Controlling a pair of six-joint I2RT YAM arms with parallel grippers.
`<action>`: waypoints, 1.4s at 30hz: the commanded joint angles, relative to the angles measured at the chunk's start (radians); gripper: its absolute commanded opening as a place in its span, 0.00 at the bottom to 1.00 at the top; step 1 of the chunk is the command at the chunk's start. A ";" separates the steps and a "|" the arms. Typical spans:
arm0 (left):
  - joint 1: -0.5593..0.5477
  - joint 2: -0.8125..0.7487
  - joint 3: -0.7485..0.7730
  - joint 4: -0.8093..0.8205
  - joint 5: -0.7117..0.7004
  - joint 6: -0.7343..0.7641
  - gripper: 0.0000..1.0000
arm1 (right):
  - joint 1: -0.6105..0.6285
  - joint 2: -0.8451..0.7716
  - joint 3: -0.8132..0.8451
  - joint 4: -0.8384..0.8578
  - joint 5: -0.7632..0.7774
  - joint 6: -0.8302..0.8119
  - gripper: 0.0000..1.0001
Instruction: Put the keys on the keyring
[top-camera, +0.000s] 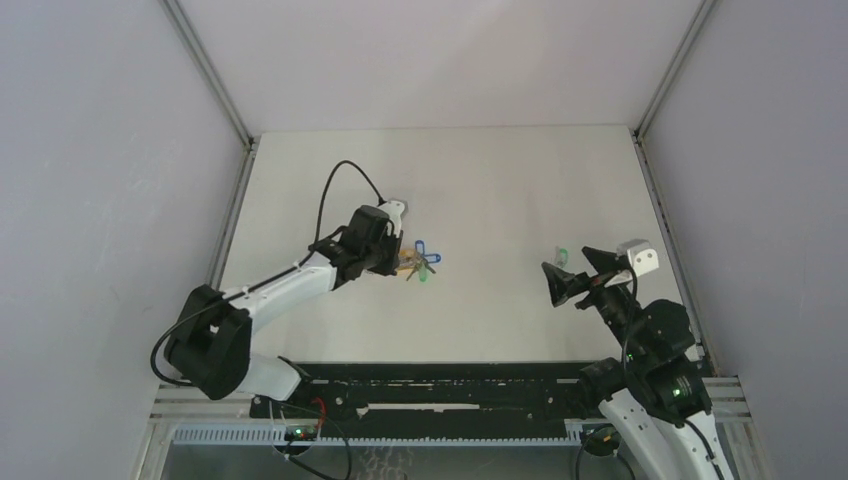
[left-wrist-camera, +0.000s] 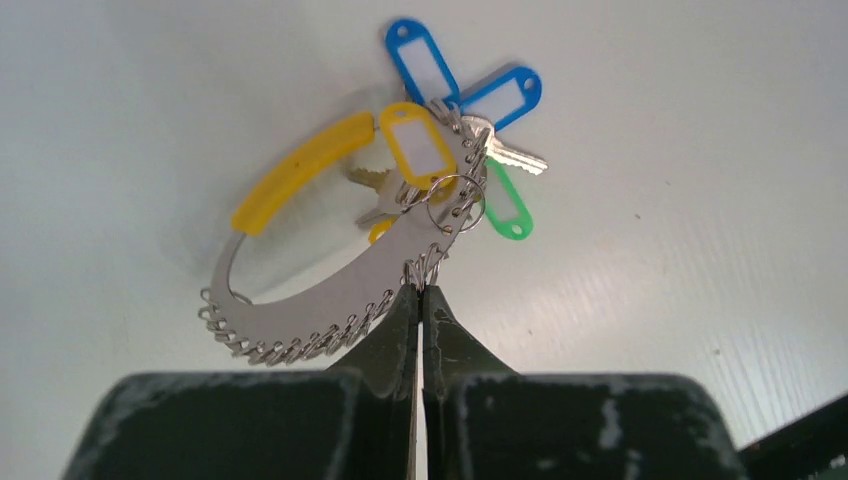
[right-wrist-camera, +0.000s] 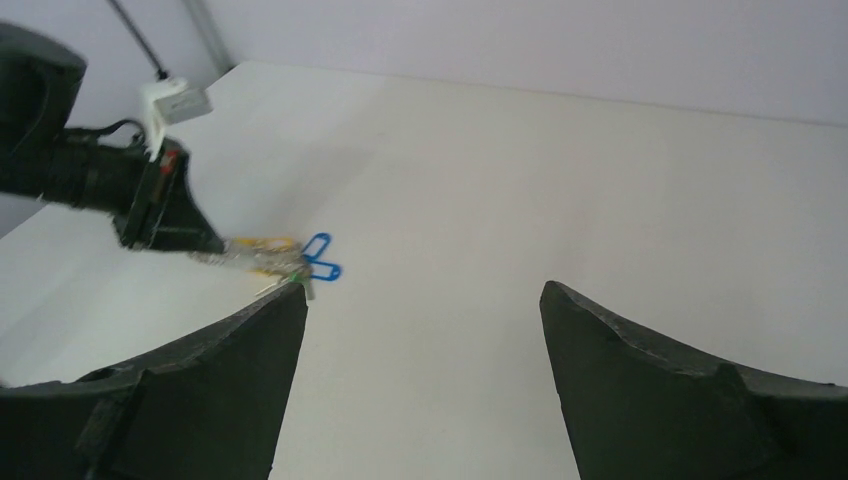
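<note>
The keyring (left-wrist-camera: 330, 292) is a flat silvery arc edged with small wire loops, joined to a curved yellow band (left-wrist-camera: 300, 170). A bunch of keys (left-wrist-camera: 512, 155) hangs on it, with blue tags (left-wrist-camera: 420, 60), a green tag (left-wrist-camera: 505, 205) and a yellow tag (left-wrist-camera: 420, 145). My left gripper (left-wrist-camera: 421, 290) is shut on a wire loop at the keyring's edge. The top view shows this bunch (top-camera: 424, 262) left of the table's centre, at the left gripper (top-camera: 400, 263). My right gripper (right-wrist-camera: 425, 295) stands open and empty, far right of the keyring (right-wrist-camera: 262, 255).
A small green piece (top-camera: 562, 254) shows on the white table (top-camera: 500, 180) beside the right gripper (top-camera: 569, 262); it is too small to identify. Grey walls close the table at the back and both sides. A black rail (top-camera: 450, 385) runs along the near edge.
</note>
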 joint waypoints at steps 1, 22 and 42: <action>-0.038 -0.108 -0.010 -0.038 0.063 0.087 0.00 | 0.008 0.101 0.032 0.096 -0.261 0.007 0.87; -0.127 -0.247 0.042 -0.081 0.219 0.186 0.00 | 0.159 0.864 0.025 0.655 -0.682 0.056 0.65; -0.155 -0.241 -0.104 0.231 0.299 0.174 0.00 | 0.173 1.290 0.045 1.040 -0.881 0.209 0.52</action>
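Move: Pinched in the closed left fingers, the coils of the keyring lie about 34 cm to the left of the empty right hand, 10 cm ahead and some 19 cm below it. The bunch of tagged keys on the keyring sits about 6 cm to the right of those coils and 5 cm lower. On the table, the lone green-tagged key is about 14 cm ahead of the right hand, 2 cm to its right and 25 cm down. The right gripper is roughly 34 cm right, 10 cm back and 19 cm above the left hand. Swinging left about 22 cm and down some 13 cm, the right hand turns about 55 degrees counter-clockwise, tips down and half closes its fingers as it nears the keyring coils, with no clear touch. The left hand keeps its pinch and lifts the keyring about 6 cm, drawing first back, then right to meet it. ##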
